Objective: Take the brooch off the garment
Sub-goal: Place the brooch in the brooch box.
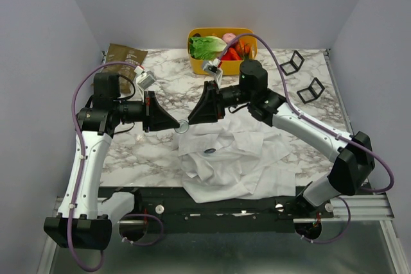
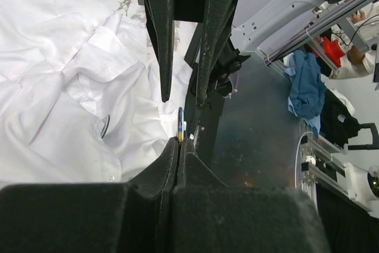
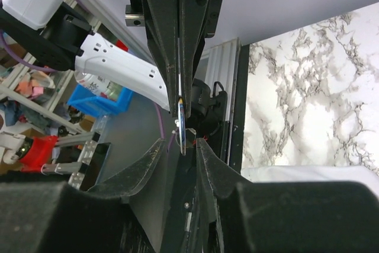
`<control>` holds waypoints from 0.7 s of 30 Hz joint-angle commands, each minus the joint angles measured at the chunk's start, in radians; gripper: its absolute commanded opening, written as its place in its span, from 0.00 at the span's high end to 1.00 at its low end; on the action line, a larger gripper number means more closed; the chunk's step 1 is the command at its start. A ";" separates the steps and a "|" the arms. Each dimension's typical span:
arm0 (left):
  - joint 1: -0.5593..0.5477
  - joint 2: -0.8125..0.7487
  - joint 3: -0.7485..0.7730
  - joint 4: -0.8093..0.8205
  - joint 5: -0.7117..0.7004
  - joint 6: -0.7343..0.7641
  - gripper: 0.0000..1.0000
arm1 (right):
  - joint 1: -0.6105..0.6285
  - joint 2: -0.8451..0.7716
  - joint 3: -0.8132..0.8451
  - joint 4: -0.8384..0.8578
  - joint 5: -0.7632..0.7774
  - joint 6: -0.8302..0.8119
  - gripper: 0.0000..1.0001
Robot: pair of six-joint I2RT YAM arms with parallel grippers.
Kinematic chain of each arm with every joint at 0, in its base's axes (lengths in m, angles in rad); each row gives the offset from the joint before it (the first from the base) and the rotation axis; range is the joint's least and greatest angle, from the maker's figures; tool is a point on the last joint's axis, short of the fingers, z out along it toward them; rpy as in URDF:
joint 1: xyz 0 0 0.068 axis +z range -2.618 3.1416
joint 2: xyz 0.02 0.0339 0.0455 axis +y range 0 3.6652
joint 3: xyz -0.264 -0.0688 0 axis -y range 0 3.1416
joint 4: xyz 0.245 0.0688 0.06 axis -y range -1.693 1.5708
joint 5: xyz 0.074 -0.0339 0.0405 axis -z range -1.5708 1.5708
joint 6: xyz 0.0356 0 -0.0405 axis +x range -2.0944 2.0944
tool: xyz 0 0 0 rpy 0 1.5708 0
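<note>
The garment [image 1: 234, 158], a crumpled white collared shirt, lies on the marble table near the front edge. Both grippers meet tip to tip above its left corner. My left gripper [image 1: 178, 126] [image 2: 180, 141] is shut on the brooch [image 1: 183, 128] [image 2: 180, 124] [image 3: 182, 119], a thin disc seen edge-on, held off the cloth. My right gripper [image 1: 190, 122] [image 3: 180, 143] faces it, closing. Its fingertips stand on either side of the brooch's free end, with a gap on each side. A small dark oval [image 1: 210, 152] [image 2: 105, 127] sits on the shirt.
A yellow basket [image 1: 194, 62] of vegetables stands at the back centre. A brown bag [image 1: 123, 56] lies at the back left. Two black stands [image 1: 292, 62] [image 1: 311, 89] sit at the back right. Bare marble table [image 1: 141, 152] shows left of the shirt.
</note>
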 commanded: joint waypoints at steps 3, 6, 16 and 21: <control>0.008 0.004 0.001 0.013 0.028 -0.015 1.00 | 0.018 0.023 -0.009 0.039 -0.036 0.020 0.66; 0.008 0.008 0.002 0.013 0.025 -0.015 1.00 | 0.025 0.032 -0.004 0.036 -0.039 0.017 0.68; 0.008 0.010 0.002 0.012 0.025 -0.012 1.00 | 0.047 0.044 0.013 0.018 -0.062 -0.002 0.79; 0.008 0.008 -0.002 0.018 0.022 -0.013 1.00 | 0.047 0.029 0.008 0.018 -0.050 -0.009 0.94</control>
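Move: The round brooch, held by its edge in the left fingertips, lies about 2 cm to the right hand's left, 1 cm nearer the base and 1 cm lower. From the left hand point its middle is about 1 cm to the right, level and neither ahead nor back. The dark oval piece on the garment lies roughly 5 cm ahead of the right hand, 5 cm to its right and some 25 cm below. The right hand eases about 2 cm back, down and left, closing around the brooch the left still pinches. ##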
